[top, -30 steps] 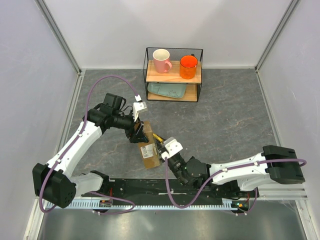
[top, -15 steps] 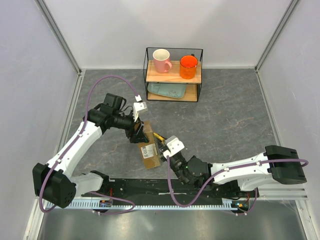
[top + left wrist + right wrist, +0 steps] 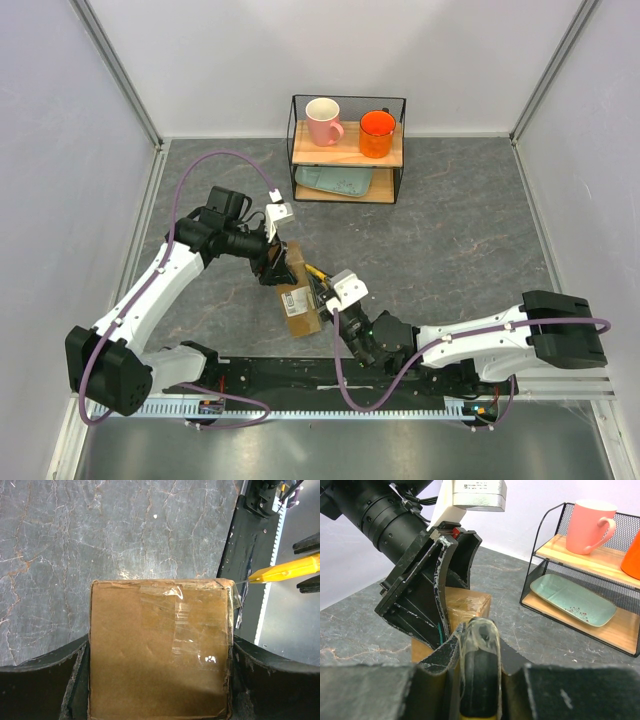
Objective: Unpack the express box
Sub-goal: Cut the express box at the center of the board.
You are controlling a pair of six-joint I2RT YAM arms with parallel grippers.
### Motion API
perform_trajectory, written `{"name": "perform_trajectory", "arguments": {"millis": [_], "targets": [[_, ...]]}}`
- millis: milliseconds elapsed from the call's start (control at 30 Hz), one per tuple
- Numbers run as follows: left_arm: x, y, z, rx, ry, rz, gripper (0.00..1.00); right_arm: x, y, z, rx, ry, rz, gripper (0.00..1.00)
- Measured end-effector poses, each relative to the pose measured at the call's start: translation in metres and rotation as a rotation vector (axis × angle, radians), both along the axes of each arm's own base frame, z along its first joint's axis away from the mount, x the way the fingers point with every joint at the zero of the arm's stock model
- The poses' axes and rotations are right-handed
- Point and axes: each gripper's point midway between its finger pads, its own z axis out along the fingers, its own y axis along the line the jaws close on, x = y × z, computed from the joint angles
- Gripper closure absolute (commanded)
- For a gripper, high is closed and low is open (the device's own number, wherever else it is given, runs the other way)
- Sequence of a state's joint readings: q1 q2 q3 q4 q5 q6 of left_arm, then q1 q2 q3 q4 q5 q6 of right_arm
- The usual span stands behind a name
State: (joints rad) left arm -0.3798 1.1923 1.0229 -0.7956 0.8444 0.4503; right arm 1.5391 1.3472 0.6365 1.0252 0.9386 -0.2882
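Observation:
The express box (image 3: 298, 302) is a brown cardboard parcel with a white label, held above the grey table. My left gripper (image 3: 278, 262) is shut on its far end. In the left wrist view the taped box (image 3: 157, 650) fills the space between both fingers (image 3: 47, 672). My right gripper (image 3: 325, 294) is shut on a yellow utility knife (image 3: 315, 272) just right of the box. The knife (image 3: 287, 569) reaches in from the right, its thin blade at the box's top right corner. In the right wrist view the knife handle (image 3: 480, 680) sits between my right gripper (image 3: 480, 647), pointing at the box (image 3: 467, 602).
A black wire shelf (image 3: 348, 150) stands at the back with a pink mug (image 3: 323, 121), an orange mug (image 3: 377, 134) and a teal tray (image 3: 335, 182) below. A black rail (image 3: 300, 375) carrying the arm bases runs along the near edge.
The right wrist has shifted very slightly beside the box. The left gripper and the box have stayed in place.

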Motion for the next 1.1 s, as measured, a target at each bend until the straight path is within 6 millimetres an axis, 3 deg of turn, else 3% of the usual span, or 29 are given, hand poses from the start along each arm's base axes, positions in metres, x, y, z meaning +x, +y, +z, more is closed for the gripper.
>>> {"name": "perform_trajectory", "arguments": {"millis": [767,833,933,1100], "targets": [[0.004,0.002,-0.002,-0.001,0.020,0.036,0.75,-0.001,0.002,-0.016,0.077,0.064,-0.012,1.00],[0.003,0.001,-0.001,-0.004,0.018,0.031,0.75,-0.001,0.000,-0.029,0.043,0.081,-0.019,1.00],[0.002,-0.001,-0.001,-0.005,0.013,0.023,0.75,-0.006,0.000,-0.074,-0.094,0.101,-0.014,1.00],[0.002,-0.001,-0.001,-0.006,0.012,0.021,0.75,-0.011,-0.002,-0.085,-0.115,0.122,-0.022,1.00]]}}
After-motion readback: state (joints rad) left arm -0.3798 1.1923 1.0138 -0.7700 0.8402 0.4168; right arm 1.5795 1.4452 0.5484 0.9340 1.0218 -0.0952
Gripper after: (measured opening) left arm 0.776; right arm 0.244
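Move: Ahead and to the left of the right hand, the upright express box has its middle some 6 cm farther out, about 7 cm left and 12 cm lower; the yellow knife in that hand already has its blade at the top of the box's near right edge. The left gripper straddles the upper box, roughly 6 cm ahead, 9 cm left and 7 cm below the right hand. From the left hand the box's middle lies level in reach, about 2 cm right and 5 cm down. Drawing the gripped knife down the taped seam at the near right edge of the express box, the right hand first creeps down some 2 cm, then drops quickly to about 8.5 cm in all, easing back a centimetre as the wrist tips down slightly. The blade stays at the seam. The left hand stays in place, keeping the box clamped. ##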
